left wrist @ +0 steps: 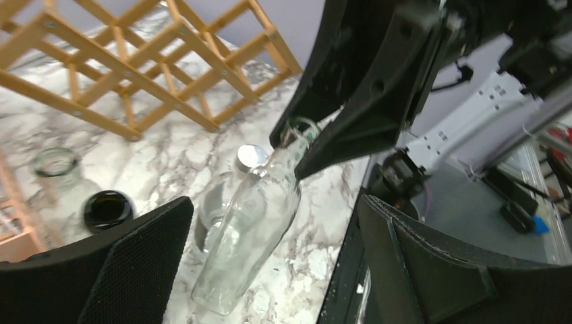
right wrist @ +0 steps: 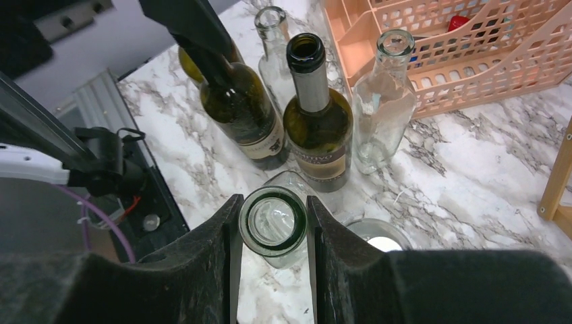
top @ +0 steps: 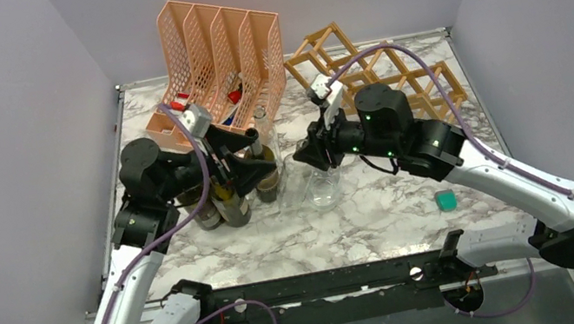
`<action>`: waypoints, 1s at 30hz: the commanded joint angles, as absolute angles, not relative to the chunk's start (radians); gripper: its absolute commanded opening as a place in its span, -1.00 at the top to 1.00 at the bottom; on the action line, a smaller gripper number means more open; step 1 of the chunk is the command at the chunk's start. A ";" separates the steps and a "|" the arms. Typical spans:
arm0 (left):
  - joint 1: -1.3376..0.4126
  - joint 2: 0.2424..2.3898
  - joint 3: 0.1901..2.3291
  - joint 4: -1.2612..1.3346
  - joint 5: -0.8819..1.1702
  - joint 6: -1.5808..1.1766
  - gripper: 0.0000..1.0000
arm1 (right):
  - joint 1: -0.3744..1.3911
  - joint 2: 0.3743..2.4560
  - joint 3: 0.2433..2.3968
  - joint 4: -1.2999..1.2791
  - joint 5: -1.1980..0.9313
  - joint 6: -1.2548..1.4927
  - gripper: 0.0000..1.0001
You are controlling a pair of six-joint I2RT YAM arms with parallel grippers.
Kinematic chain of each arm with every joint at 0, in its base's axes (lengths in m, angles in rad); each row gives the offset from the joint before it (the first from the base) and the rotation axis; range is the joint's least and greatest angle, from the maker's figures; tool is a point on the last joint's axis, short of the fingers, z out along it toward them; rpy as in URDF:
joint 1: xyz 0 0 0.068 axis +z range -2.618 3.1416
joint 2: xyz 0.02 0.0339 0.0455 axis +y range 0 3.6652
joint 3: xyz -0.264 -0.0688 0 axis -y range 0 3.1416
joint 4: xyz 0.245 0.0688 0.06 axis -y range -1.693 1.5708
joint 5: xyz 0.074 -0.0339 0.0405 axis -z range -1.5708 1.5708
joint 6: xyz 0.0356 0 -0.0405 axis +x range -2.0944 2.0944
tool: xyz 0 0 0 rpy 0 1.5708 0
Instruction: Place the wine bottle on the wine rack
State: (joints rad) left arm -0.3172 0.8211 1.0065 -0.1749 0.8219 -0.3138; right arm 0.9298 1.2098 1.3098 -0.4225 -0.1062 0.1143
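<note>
My right gripper (right wrist: 273,226) is shut on the neck of a clear glass wine bottle (right wrist: 273,223), one finger on each side just under its open mouth. From above, this gripper (top: 310,154) is at the table's middle with the bottle (top: 325,186) hanging below it, base down at the marble. The light wooden wine rack (top: 379,76) stands at the back right, behind the right arm. My left gripper (left wrist: 273,216) is open and holds nothing. It faces the clear bottle (left wrist: 249,229) from the left and hovers (top: 252,159) over a group of bottles.
Three dark bottles (right wrist: 317,121) (right wrist: 236,108) and two clear ones (right wrist: 384,101) (right wrist: 273,47) stand left of the held bottle. A silver-capped glass (left wrist: 251,156) stands right beside it. The peach mesh organiser (top: 214,60) is at the back left. A small teal object (top: 446,201) lies front right.
</note>
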 commanded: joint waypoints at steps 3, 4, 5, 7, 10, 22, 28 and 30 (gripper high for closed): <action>-0.473 0.844 0.943 -0.092 0.811 -0.200 -0.98 | 0.937 1.124 1.410 -0.478 -0.159 0.220 0.98; -0.497 0.854 0.933 -0.086 0.800 -0.190 -0.98 | 0.937 1.116 1.424 -0.494 -0.165 0.229 0.98; -0.521 0.862 0.928 -0.080 0.794 -0.179 -0.98 | 0.937 1.111 1.443 -0.515 -0.178 0.234 0.98; -0.569 0.868 0.915 -0.061 0.789 -0.147 -0.98 | 0.937 1.104 1.474 -0.547 -0.192 0.244 0.98; -0.628 0.870 0.888 -0.019 0.779 -0.111 -0.98 | 0.937 1.096 1.518 -0.588 -0.207 0.256 0.98; -0.701 0.888 0.807 0.085 0.693 -0.031 -0.75 | 0.937 1.076 1.618 -0.650 -0.260 0.261 0.98; -0.703 0.899 0.851 0.091 0.747 0.023 -0.34 | 0.937 1.059 1.624 -0.646 -0.293 0.271 0.98; -0.704 0.907 0.862 0.092 0.748 0.049 -0.23 | 0.937 1.048 1.614 -0.632 -0.299 0.276 0.98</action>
State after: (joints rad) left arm -0.7074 0.9005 0.8219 0.0437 0.7528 -0.0311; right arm 0.9276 1.1007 1.5753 -0.6937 -0.2039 0.2344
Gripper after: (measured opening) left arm 0.667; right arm 0.372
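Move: The clear wine bottle hangs by its neck from the right hand, its body about 9 cm below and 4 cm left of that hand. From the open left hand, the body lies roughly 5 cm right and 13 cm below. The dark bottle stands about 8 cm ahead of the left hand and 20 cm below, 1 cm left; the round bottle some 4 cm ahead, 14 cm right and 26 cm below. Right lifts the clear bottle about 10 cm, drawing back; left swings right and down, closing partway around its body. ##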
